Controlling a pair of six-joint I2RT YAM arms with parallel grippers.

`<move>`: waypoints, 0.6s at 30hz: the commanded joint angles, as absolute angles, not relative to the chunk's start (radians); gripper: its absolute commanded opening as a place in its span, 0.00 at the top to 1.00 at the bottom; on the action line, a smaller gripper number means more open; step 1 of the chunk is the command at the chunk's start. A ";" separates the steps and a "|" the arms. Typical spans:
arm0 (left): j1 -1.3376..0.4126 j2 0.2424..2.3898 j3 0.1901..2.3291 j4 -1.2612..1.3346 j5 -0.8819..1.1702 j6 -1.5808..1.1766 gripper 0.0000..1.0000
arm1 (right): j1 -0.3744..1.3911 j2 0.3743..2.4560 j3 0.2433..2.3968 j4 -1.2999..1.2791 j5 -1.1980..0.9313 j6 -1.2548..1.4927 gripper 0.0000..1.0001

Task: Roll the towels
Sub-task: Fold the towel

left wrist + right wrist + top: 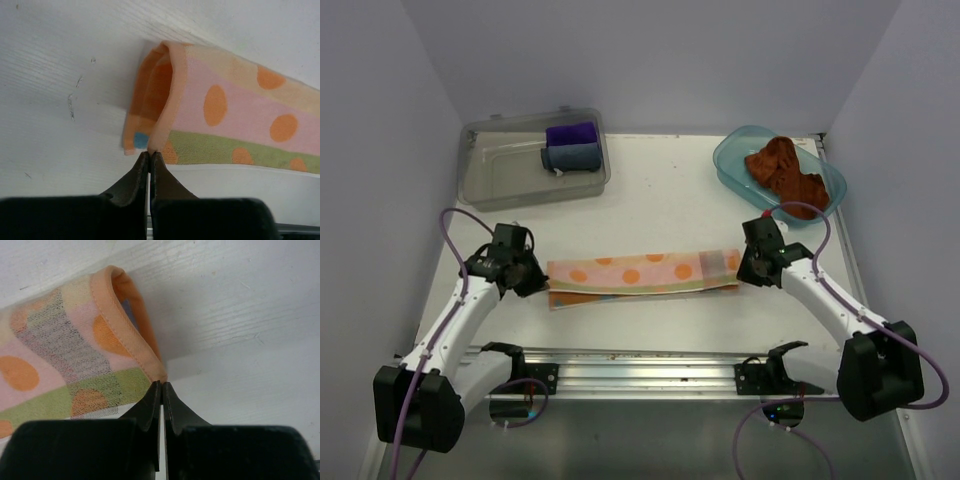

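The patterned towel (640, 275), pink and green with orange dots, lies folded in a long strip across the middle of the table. My left gripper (535, 283) is shut on the orange hem at its left end; in the left wrist view the hem of the towel (235, 115) is pinched at the tips of that gripper (150, 153). At the strip's right end, my right gripper (742, 272) is shut on the corner hem, and the right wrist view shows the towel (60, 355) caught at the tips of this gripper (162, 384). The rust-brown towel (783, 170) lies crumpled in a blue tub.
The blue tub (730, 160) stands at the back right. A clear plastic bin (490, 175) at the back left holds a purple cloth (571, 133) and a grey-blue cloth (572, 157). A metal rail (640, 370) runs along the near edge between the arm bases.
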State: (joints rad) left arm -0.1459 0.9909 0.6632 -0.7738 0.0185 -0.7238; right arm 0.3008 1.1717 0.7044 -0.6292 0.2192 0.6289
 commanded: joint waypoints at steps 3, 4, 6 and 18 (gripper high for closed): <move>-0.140 1.032 0.805 -0.735 0.005 -0.721 1.00 | 0.299 1.238 0.869 -0.591 0.282 0.608 1.00; -0.140 1.061 0.824 -0.729 -0.029 -0.715 1.00 | 0.295 1.258 0.890 -0.581 0.288 0.601 1.00; -0.138 1.091 0.870 -0.701 -0.054 -0.709 1.00 | 0.284 1.329 0.952 -0.551 0.281 0.595 1.00; -0.138 1.138 0.947 -0.727 -0.060 -0.672 1.00 | 0.270 1.450 1.057 -0.540 0.253 0.569 1.00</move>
State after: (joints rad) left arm -0.1452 1.1820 0.9657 -0.7258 -0.0437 -0.6945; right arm 0.2745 1.5002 1.1019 -0.5453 0.2440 0.5888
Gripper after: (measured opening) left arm 0.015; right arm 0.022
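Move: Both hands still pinch the two ends of the towel's upper near edge, some 3 cm above the table. The towel's far left corner is about 9 cm straight ahead of the left hand, and its far right corner about 12 cm straight ahead of the right. The lower layer's near left corner is about 5 cm behind the left hand and level sideways. The teal basket is roughly 36 cm ahead and 11 cm right of the right hand. Still pinching the upper edge, both hands swing it forward, left 8 cm, right 12, while rising about 6. ##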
